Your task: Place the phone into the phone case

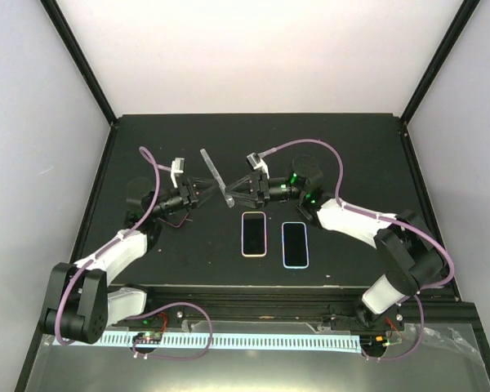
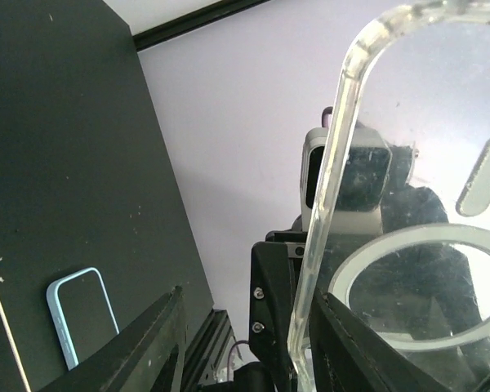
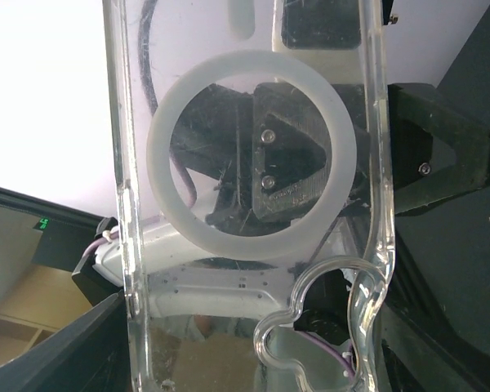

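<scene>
A clear phone case (image 1: pixel 216 177) with a white ring is held on edge above the table between both arms. My right gripper (image 1: pixel 235 194) is shut across its width; in the right wrist view the case (image 3: pixel 245 269) fills the span between my right gripper's (image 3: pixel 253 363) fingers. My left gripper (image 1: pixel 207 193) is open around one long edge of the case (image 2: pixel 327 212); its right finger (image 2: pixel 355 351) lies along the case, its left finger stands well apart. Two phones lie flat face up: a pink-edged phone (image 1: pixel 254 233) and a blue-edged phone (image 1: pixel 295 244), also in the left wrist view (image 2: pixel 83 314).
The black table (image 1: pixel 367 163) is bounded by a black frame rail along its near edge (image 1: pixel 253 294) and white walls behind and beside. Cables loop from both wrists.
</scene>
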Robot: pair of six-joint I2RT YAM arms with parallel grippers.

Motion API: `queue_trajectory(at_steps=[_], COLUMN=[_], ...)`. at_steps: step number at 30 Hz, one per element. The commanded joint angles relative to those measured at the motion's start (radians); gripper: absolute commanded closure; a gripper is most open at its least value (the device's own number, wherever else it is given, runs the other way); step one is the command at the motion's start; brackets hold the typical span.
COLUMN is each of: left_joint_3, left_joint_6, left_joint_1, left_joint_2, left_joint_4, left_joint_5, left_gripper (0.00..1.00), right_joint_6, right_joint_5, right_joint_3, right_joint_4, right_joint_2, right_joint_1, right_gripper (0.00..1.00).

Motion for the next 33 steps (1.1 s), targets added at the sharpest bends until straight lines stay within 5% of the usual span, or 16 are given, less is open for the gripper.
queue_trajectory(at_steps=[1, 5, 12, 21, 28, 33], left_joint_3=[0.031, 0.035, 0.039, 0.052, 0.109, 0.189], left_joint_6=[-0.015, -0.014, 0.024, 0.158, 0.366, 0.525], left_joint_1=[-0.023, -0.036, -0.042, -0.039, -0.023, -0.019], left_joint_2=[0.013, 0.016, -0.001, -0.060, -0.113, -0.107], left_joint_4=[0.078, 0.074, 0.007, -0.196, -0.534, -0.812], left_joint_5=[-0.020, -0.033, -0.062, -0.117, -0.199, -0.305], left_gripper=[0.59, 0.66, 0.98, 0.98, 0.98, 0.99], right_joint_6=[0.018, 0.021, 0.024, -0.042, -0.220, -0.302], right_joint_5=[-0.017, -0.015, -0.014, 0.015, 0.090, 0.152], right_joint_3=[-0.017, -0.025, -0.044, -0.064, -0.053, -0.073], right_joint_4=[0.070, 0.082, 0.089, -0.012, -0.290, -0.437], right_joint_2=[0.000, 0.003, 0.000, -0.036, -0.129, -0.187], right_joint_1=[0.004, 0.007, 0.009, 0.006, -0.015, -0.050], right_gripper=[0.27, 0.27, 0.27, 0.18, 0.01, 0.00])
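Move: The right hand still holds the clear phone case upright across its width; the case's middle lies about 5 cm ahead of that hand, 3 cm to its left and level with it. From the left hand, the case's middle is about 2 cm ahead and 4 cm above. The bare phone lies on the table some 15 cm left of the left hand and level with it fore and aft; the pink-cased phone lies about 10 cm right and 5 cm back. Both are some 20 cm below. The left fingers pinch the lower long edge of the case, closing almost shut after easing about 1 cm to the right, while the right hand, still gripping, sinks some 2.5 cm. The right fingers then spread fully, let go and draw off to the right. The left hand keeps its pinch, sinking 3 cm and heading back left as its fingers tip down about 15 degrees. ##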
